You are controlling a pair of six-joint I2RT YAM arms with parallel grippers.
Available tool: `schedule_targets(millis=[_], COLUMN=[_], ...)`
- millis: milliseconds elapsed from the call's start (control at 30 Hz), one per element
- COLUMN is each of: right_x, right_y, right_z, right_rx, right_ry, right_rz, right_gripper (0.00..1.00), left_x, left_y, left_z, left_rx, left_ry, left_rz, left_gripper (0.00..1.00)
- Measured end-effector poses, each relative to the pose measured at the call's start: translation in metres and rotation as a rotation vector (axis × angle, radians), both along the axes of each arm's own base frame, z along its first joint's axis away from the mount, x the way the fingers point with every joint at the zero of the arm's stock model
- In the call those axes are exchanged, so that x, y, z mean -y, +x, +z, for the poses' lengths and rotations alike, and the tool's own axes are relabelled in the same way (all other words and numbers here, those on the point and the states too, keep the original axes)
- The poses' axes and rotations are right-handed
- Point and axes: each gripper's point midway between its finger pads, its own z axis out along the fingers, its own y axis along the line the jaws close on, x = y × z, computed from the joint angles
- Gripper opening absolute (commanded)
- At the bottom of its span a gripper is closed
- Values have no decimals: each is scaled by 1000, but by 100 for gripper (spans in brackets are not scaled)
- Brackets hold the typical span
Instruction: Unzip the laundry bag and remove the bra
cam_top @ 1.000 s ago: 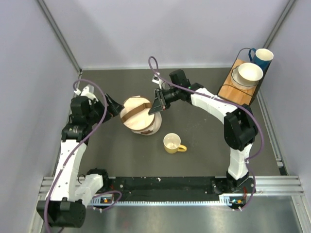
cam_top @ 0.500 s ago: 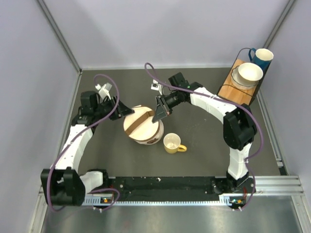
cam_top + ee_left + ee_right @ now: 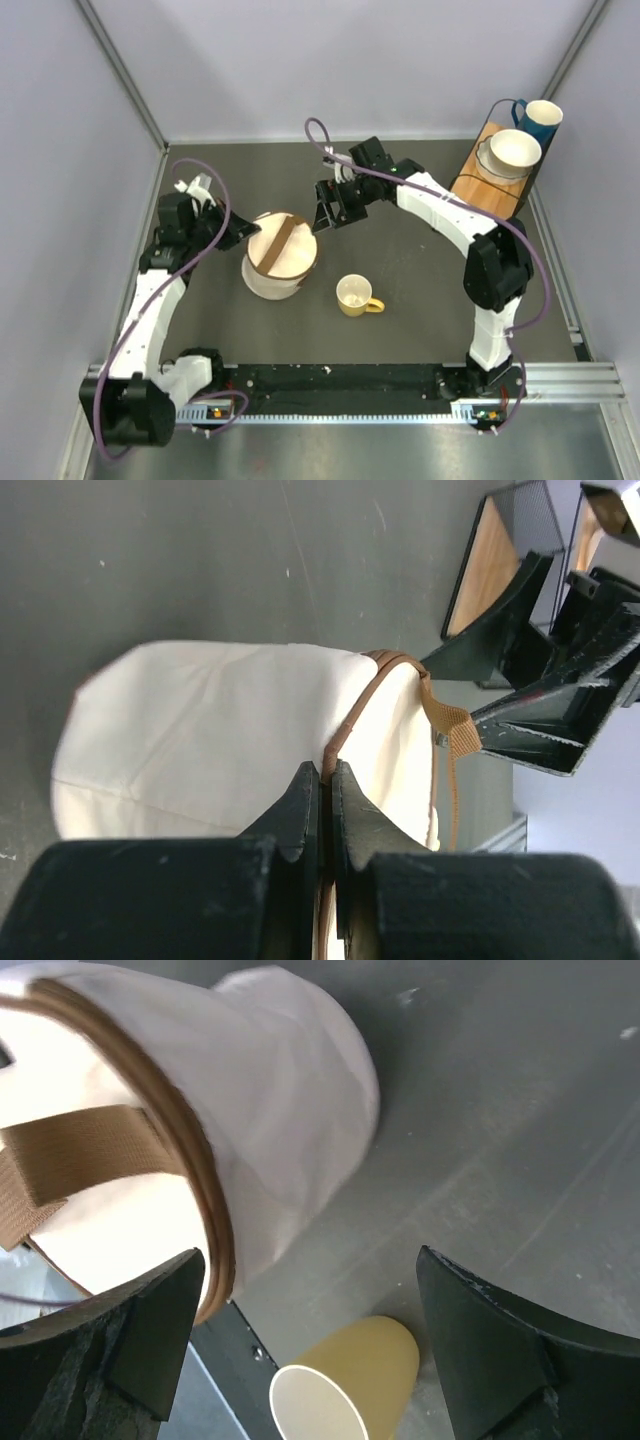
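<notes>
The round cream-white laundry bag (image 3: 280, 258) stands on the dark table with its brown strap (image 3: 283, 240) across the top. My left gripper (image 3: 238, 232) is at the bag's left edge, shut on the brown rim trim (image 3: 352, 720); its fingers (image 3: 300, 800) pinch it tight. My right gripper (image 3: 330, 212) is open and empty, just up and to the right of the bag, not touching it. In the right wrist view the bag (image 3: 280, 1090) and strap (image 3: 70, 1160) lie beyond the open gripper (image 3: 308, 1260). The bra is hidden.
A yellow mug (image 3: 355, 295) stands right of the bag, near the front; it also shows in the right wrist view (image 3: 350, 1390). A wooden tray (image 3: 480, 185) at the back right holds a white bowl (image 3: 513, 150) and a blue mug (image 3: 540, 118). Grey walls enclose the table.
The bag has shifted left and sits more upright. My right gripper has drawn back from the bag's right edge. My left arm has moved while keeping at the bag's left rim.
</notes>
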Motion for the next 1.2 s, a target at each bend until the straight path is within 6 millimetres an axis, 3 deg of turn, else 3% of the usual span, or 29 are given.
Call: schedule_targets(millis=[100,267,467,600,733,900,1000,1033,1067,1100,1167,1200], right_x=[6,7,-9,-29,-46,-56,-58,-59,-59,-60,-60,-60], right_y=[7,-4,-28,-39,-45,-48,-47,-47,-47,-46,-46,-46], right_z=[7,14,-12,-7,-2,-2,1,1,1,1,0,0], right_rx=[16,-21,-185,-211,-221,-248,-242,-242,-242,-243,-245,-241], right_ry=[-23,55,165,210,251,273,284,286,286,285,281,280], right_rz=[-93,-176,-214,-184,-162,-160,-162,-164,-168,-173,-177,-176], right_gripper=[88,88,88,83,75,75,42,13,2,0,0,0], left_x=[-9,-27,-37,-44,-41,-39,-42,-42,-42,-42,-42,-42], left_y=[-4,-1,-9,-17,-19,-28,-33,-34,-35,-36,-36,-37], left_z=[14,23,-14,-43,-41,-44,-43,-42,-42,-42,-42,-42], left_rx=[57,77,-24,-94,-98,-106,-89,-86,-85,-84,-84,-85], left_ry=[-3,0,-58,-92,-148,-202,-217,-221,-225,-228,-233,-233], left_rz=[88,241,369,450,473,495,517,522,526,527,526,525], left_gripper=[0,0,0,0,0,0,0,0,0,2,16,41])
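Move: The left hand is already shut on the brown rim of the laundry bag, whose middle lies about 5 cm to its right, 5 cm back and 8 cm below. The open right hand is off the bag's other side; from it the bag's middle is some 10 cm left, 7 cm back and 8 cm down. The strap on the lid sits about 10 cm left and 5 cm back at nearly its own height, the yellow mug about 7 cm right, 13 cm back and 13 cm lower. The right hand's spread fingers come back and then left, about 5 cm and 6 cm, rolling and tipping, and close on the zipped brown rim at the bag's right side. Still pinching the opposite rim, the left hand carries it about 4 cm left, with a small rise and then some 6 cm of sinking, drawing back as it swings about 30 degrees counter-clockwise. ##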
